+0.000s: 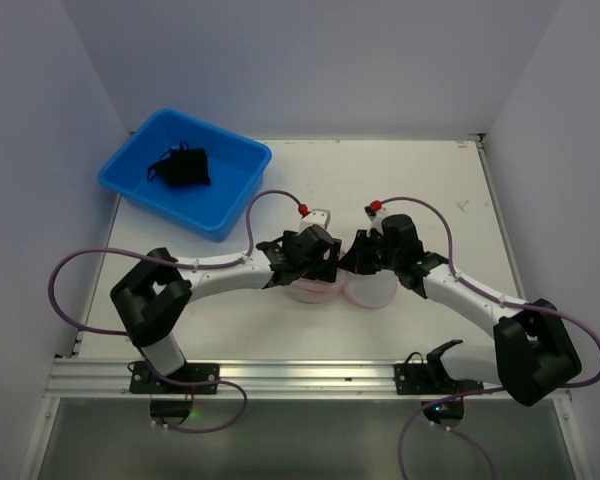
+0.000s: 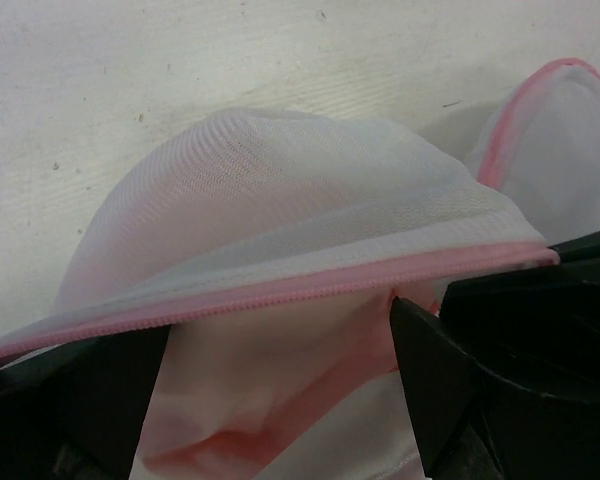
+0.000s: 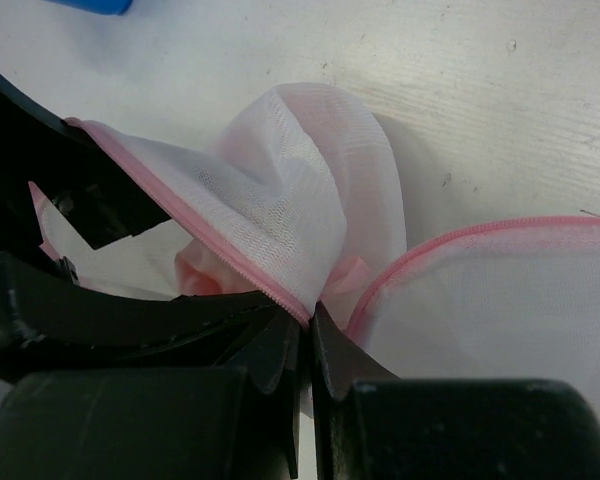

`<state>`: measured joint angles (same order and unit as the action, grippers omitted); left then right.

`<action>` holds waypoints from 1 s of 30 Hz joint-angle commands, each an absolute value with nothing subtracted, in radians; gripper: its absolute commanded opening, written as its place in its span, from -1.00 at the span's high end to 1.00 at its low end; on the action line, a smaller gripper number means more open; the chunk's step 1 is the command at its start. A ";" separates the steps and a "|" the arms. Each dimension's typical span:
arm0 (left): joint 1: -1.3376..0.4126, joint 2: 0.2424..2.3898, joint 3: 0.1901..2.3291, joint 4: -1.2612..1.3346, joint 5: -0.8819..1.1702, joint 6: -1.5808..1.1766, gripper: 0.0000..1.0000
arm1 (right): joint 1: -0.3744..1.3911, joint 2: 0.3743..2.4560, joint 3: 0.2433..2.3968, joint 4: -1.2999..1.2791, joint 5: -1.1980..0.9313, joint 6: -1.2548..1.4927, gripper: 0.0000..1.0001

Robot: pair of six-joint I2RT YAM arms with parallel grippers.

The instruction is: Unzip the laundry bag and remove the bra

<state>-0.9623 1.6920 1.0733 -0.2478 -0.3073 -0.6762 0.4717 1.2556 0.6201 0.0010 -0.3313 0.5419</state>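
The laundry bag (image 1: 368,291) lies at mid-table beneath both grippers, its two mesh halves spread apart. In the left wrist view one white mesh dome (image 2: 280,200) rises over its pink zip rim, and the pale pink bra (image 2: 270,400) shows in the opening below. My left gripper (image 2: 265,335) stands open, one finger (image 2: 450,370) on each side of the bra fabric. My right gripper (image 3: 308,320) is shut on the pink zip rim where the two halves meet. The second half (image 3: 500,300) lies flat to its right. A bit of the bra (image 3: 195,270) shows inside the raised half.
A blue tub (image 1: 165,203) stands at the back left with a black item (image 1: 183,167) in it. White walls close in the table on the left, back and right. A metal rail (image 1: 300,375) runs along the near edge by the arm bases.
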 commanded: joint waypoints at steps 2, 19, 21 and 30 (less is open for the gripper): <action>-0.948 1.765 1.080 -0.242 -0.383 -0.712 -0.91 | 0.479 1.242 0.606 0.048 -0.339 0.540 0.99; -0.950 1.586 0.991 -0.191 -0.286 -0.597 1.00 | 0.477 1.266 0.614 0.022 -0.285 0.571 1.00; -0.950 1.458 0.933 -0.141 -0.238 -0.531 1.00 | 0.477 1.269 0.621 0.011 -0.270 0.571 1.00; -0.922 1.129 0.870 0.092 0.110 -0.497 1.00 | 0.479 1.304 0.644 -0.023 -0.241 0.565 1.00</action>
<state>-0.9443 1.1740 0.8726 -0.0628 -0.0280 -0.5224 0.4755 1.2907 0.6136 -0.0074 -0.2783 0.5663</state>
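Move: The pink cloth inside the laundry bag lies about 5 cm below the open left fingers and 1 cm ahead, between them. The zip rim pinched by the right hand is roughly 4 cm to the left hand's right, level fore-and-aft and 3 cm higher; the mesh flap hangs some 9 cm to its right, 4 cm back and 5 cm lower. From the right hand, the pink cloth is about 4 cm left and 8 cm below, level fore-and-aft. With its fingers open in the bag's mouth, the left hand sinks about 4 cm further into the bag and shuts its fingers on the pink cloth, then pulls it upward with gathering speed, some 18 cm and about 5 cm back towards the base, the wrist tipping up and swinging clockwise by around 30 degrees in all. The right hand keeps its shut pinch on the zip rim and holds nearly still against this pull, dipping only a centimetre or two near the end. ##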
